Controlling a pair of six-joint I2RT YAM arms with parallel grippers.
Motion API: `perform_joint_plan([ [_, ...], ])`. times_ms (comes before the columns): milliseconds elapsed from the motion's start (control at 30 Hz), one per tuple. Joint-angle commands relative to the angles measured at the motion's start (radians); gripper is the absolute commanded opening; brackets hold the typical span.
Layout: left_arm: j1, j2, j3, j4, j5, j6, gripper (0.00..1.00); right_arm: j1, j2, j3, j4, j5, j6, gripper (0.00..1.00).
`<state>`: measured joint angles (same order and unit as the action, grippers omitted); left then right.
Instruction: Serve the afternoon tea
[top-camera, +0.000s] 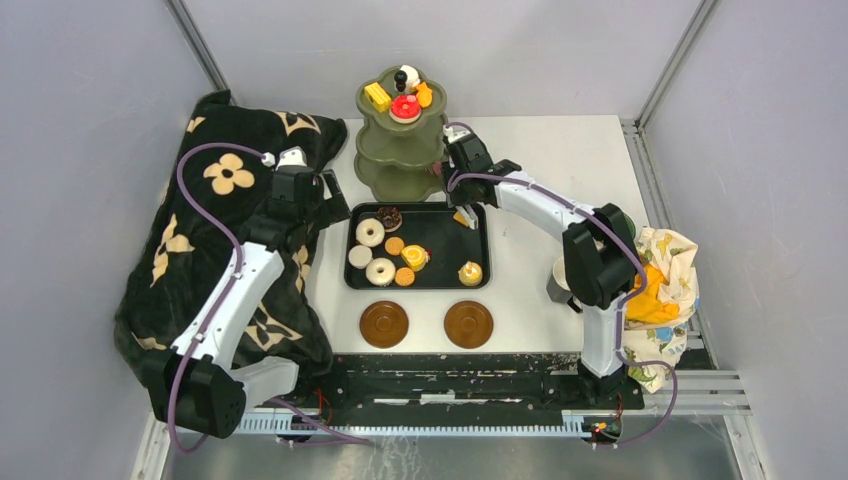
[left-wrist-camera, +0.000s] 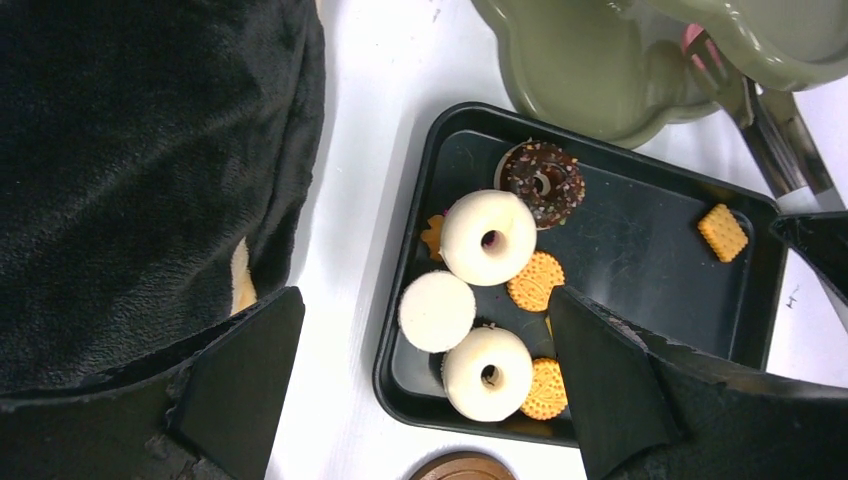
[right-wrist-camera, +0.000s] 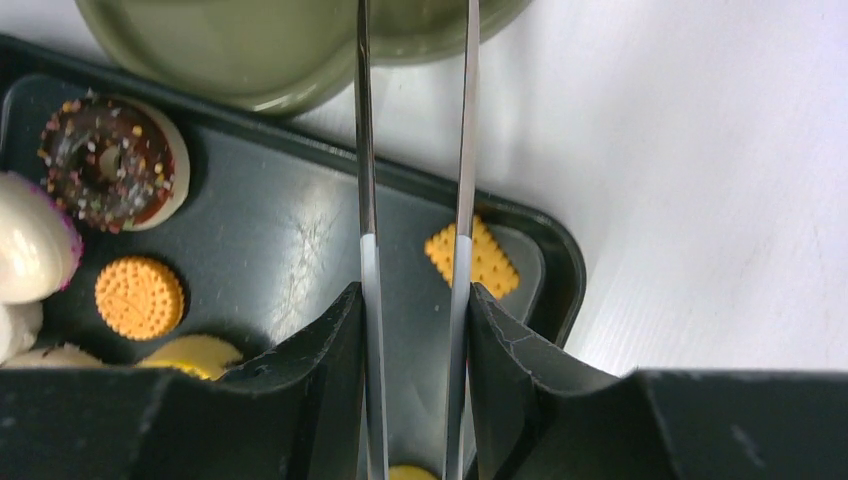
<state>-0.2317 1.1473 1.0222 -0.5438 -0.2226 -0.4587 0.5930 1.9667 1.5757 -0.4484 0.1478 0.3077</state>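
The olive-green stand (top-camera: 400, 140) is at the back, with a yellow cake (top-camera: 377, 96) and a red cake (top-camera: 405, 108) on its top tier. Donuts and cookies lie in the black tray (top-camera: 440, 240), among them a chocolate donut (right-wrist-camera: 108, 162) and a square cookie (right-wrist-camera: 480, 258). Two brown saucers (top-camera: 384, 324) (top-camera: 468, 324) sit in front of the tray. My right gripper (right-wrist-camera: 415, 300) is shut on the metal tongs (right-wrist-camera: 366, 150), whose arms reach over the tray's far right corner toward the stand's lower tier. My left gripper (left-wrist-camera: 425, 370) hangs open above the tray's left edge, holding nothing.
A black plush blanket with beige flowers (top-camera: 220, 230) covers the left side. A patterned cloth (top-camera: 665, 280) lies at the right edge. A grey mug (top-camera: 558, 282) stands half hidden behind the right arm. Grey walls close in on three sides.
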Motion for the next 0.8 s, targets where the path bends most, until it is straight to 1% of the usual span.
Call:
perform_joint_plan([
  [0,0.020,0.010,0.048,0.058,-0.027,0.049,0.99,-0.011,0.050,0.111,0.087,-0.015,-0.024,0.25],
  [100,0.032,0.021,0.048,0.065,-0.025,0.057,0.99,-0.014,0.097,0.165,0.099,-0.024,-0.035,0.25],
  [233,0.043,0.033,0.050,0.066,-0.023,0.061,0.99,-0.016,0.149,0.195,0.147,-0.039,-0.044,0.25],
  [600,0.059,0.046,0.049,0.070,-0.026,0.062,0.99,-0.031,0.305,0.358,0.172,-0.048,-0.048,0.25],
  [767,0.067,0.043,0.053,0.062,-0.027,0.063,0.99,-0.034,0.343,0.419,0.157,-0.054,-0.042,0.30],
])
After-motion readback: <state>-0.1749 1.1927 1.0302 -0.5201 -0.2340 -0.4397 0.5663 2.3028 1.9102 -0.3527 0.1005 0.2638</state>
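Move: The right hand holds the tongs with the pink piece in their tips; the middle of the stand's bottom tier lies about 12 cm ahead, 12 cm left and 8 cm below. The middle tier overhangs it, its centre about 13 cm ahead, 12 cm left and 3 cm above. Below the hand by about 10 cm, the square biscuit is 1 cm back and 2 cm right, the chocolate donut 2 cm back and 16 cm left. From the left hand, the bottom tier is some 21 cm ahead, 14 cm right and 17 cm down. Keeping its grip on the tongs, the right hand carries the pink piece in under the rim of the middle tier and over the bottom tier, going about 8 cm forward and 4 cm left while it sinks some 3 cm, mostly in the later half, and the wrist barely turns. By the end the gripper is close against the right front rim of the middle tier and seems to touch it, while the empty left hand, fingers still wide open, drifts some 2 cm left and a little forward. ##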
